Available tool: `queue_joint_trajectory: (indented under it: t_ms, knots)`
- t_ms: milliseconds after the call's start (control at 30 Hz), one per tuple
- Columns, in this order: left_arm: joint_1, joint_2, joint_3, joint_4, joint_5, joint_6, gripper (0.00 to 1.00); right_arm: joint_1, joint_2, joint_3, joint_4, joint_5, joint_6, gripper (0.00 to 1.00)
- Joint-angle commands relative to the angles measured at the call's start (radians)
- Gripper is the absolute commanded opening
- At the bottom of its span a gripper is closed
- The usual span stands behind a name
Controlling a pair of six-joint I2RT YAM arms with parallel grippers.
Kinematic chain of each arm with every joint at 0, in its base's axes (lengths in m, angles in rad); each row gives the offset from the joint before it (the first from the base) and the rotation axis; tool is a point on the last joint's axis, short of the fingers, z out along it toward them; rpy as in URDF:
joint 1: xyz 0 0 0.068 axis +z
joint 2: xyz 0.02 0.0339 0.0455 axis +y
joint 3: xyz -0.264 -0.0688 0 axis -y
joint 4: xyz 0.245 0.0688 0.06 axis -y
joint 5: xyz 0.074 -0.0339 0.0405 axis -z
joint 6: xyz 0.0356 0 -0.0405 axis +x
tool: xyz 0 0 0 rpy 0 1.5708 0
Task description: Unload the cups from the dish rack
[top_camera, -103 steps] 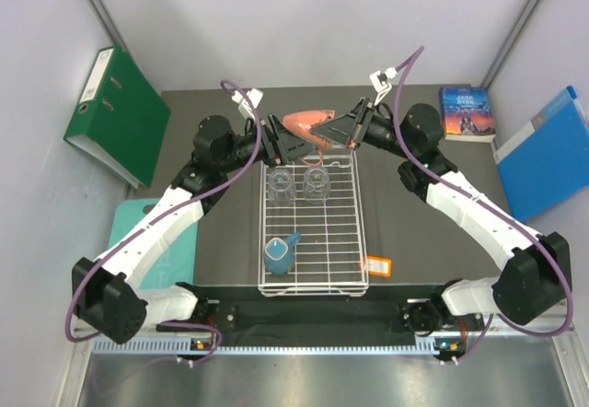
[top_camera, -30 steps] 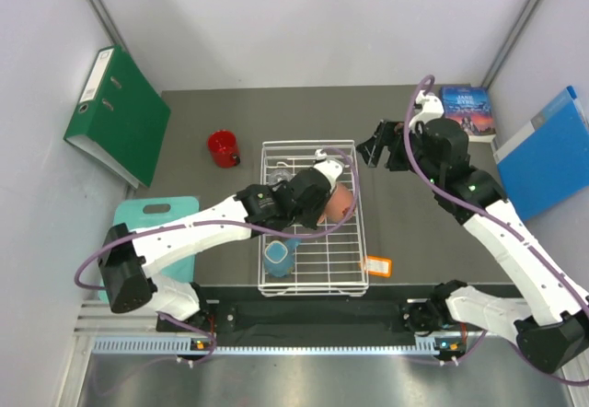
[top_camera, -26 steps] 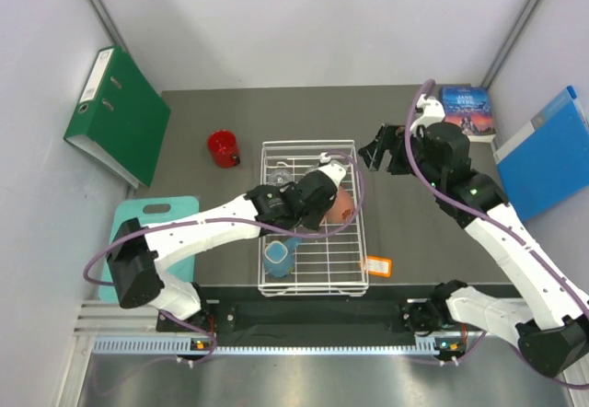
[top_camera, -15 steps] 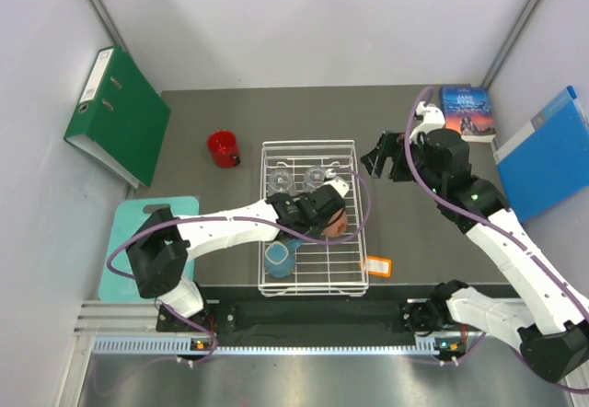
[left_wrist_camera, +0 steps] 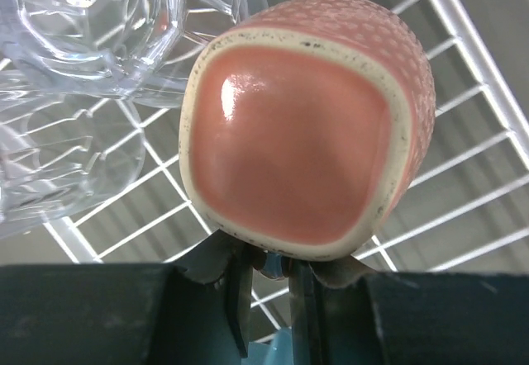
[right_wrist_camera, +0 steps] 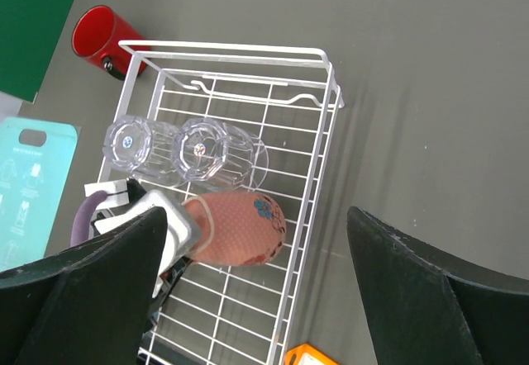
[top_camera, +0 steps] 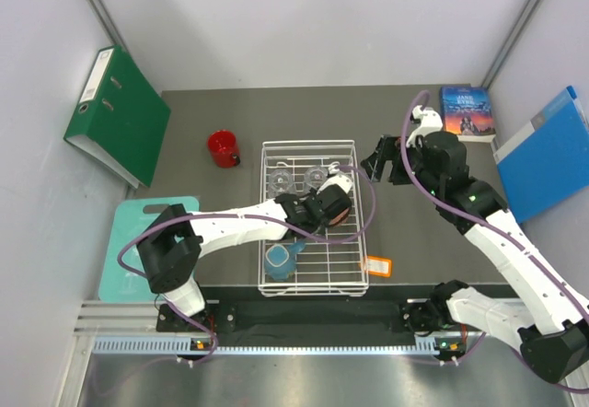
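Observation:
My left gripper [top_camera: 316, 212] [left_wrist_camera: 269, 286] is shut on the handle of the salmon-pink mug [top_camera: 337, 206] [left_wrist_camera: 302, 134] and holds it on its side, low over the right middle of the white dish rack [top_camera: 360, 232] [right_wrist_camera: 327, 146]. Two clear tumblers [top_camera: 281, 180] [top_camera: 317, 178] stand upside down at the rack's far end. The light-blue mug [top_camera: 279, 258] lies in the near left of the rack. The red mug [top_camera: 221, 147] stands on the table left of the rack. My right gripper [top_camera: 380, 160] [right_wrist_camera: 256, 241] is open and empty, above the table beside the rack's far right corner.
An orange tag [top_camera: 377, 266] lies at the rack's near right corner. A green binder [top_camera: 115, 112] leans at the far left and a teal cutting board [top_camera: 136, 232] lies near left. A book [top_camera: 467, 112] and a blue folder [top_camera: 548, 154] are at the far right.
The pink mug went from the rack's far end, between both grippers, to the rack's right middle in my left gripper. The red mug now stands on the table. My right gripper has drawn back.

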Motion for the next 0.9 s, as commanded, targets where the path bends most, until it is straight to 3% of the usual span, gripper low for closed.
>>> queue_joint_trajectory:
  t_ms: [0, 67, 167, 200, 333, 667, 867]
  knots:
    - [0.002, 0.025, 0.044, -0.044, -0.104, -0.001, 0.0, 0.003, -0.003, 0.002, 0.024, 0.009, -0.025, 0.89]
    - [0.001, 0.014, 0.052, -0.054, -0.119, -0.001, 0.01, 0.003, -0.003, 0.0, 0.027, 0.01, -0.028, 0.89]
    - [0.002, -0.001, 0.063, -0.062, -0.121, 0.002, 0.22, 0.003, 0.0, 0.0, 0.028, 0.009, -0.028, 0.89]
    - [0.002, -0.004, 0.066, -0.064, -0.121, 0.0, 0.36, 0.003, 0.0, -0.001, 0.028, 0.009, -0.026, 0.89]
    - [0.001, -0.025, 0.089, -0.087, -0.123, 0.0, 0.54, 0.002, 0.0, -0.001, 0.031, 0.004, -0.026, 0.89]
    - [0.001, -0.085, 0.184, -0.157, -0.107, -0.004, 0.78, 0.002, -0.006, -0.007, 0.035, 0.006, -0.026, 0.89]
    - [0.002, -0.105, 0.182, -0.104, -0.038, -0.004, 0.8, 0.003, -0.006, -0.01, 0.039, 0.0, -0.023, 0.89]
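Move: The pink mug, held by its handle in the left fingers and already down on the rack, has its middle about 3 cm ahead of the left hand, 5 cm to its right and roughly level. The near glass lies about 10 cm straight ahead, the far-left glass 10 cm ahead and 9 cm left, and the blue mug 9 cm back and 9 cm left. From the right hand, the pink mug is some 10 cm left, 2 cm back and 18 cm below. Keeping its pinch on the pink mug's handle, the left hand first nudges the mug about 1.5 cm left and a little forward along the rack wires, towards the near glass, with hardly any turn of the wrist. The fingers then spread from nearly shut to wide open and let go of the handle while the hand starts to lift, slowly at first and then faster, ending about 6 cm straight up above the mug with the handle clear below and between the fingertips. ##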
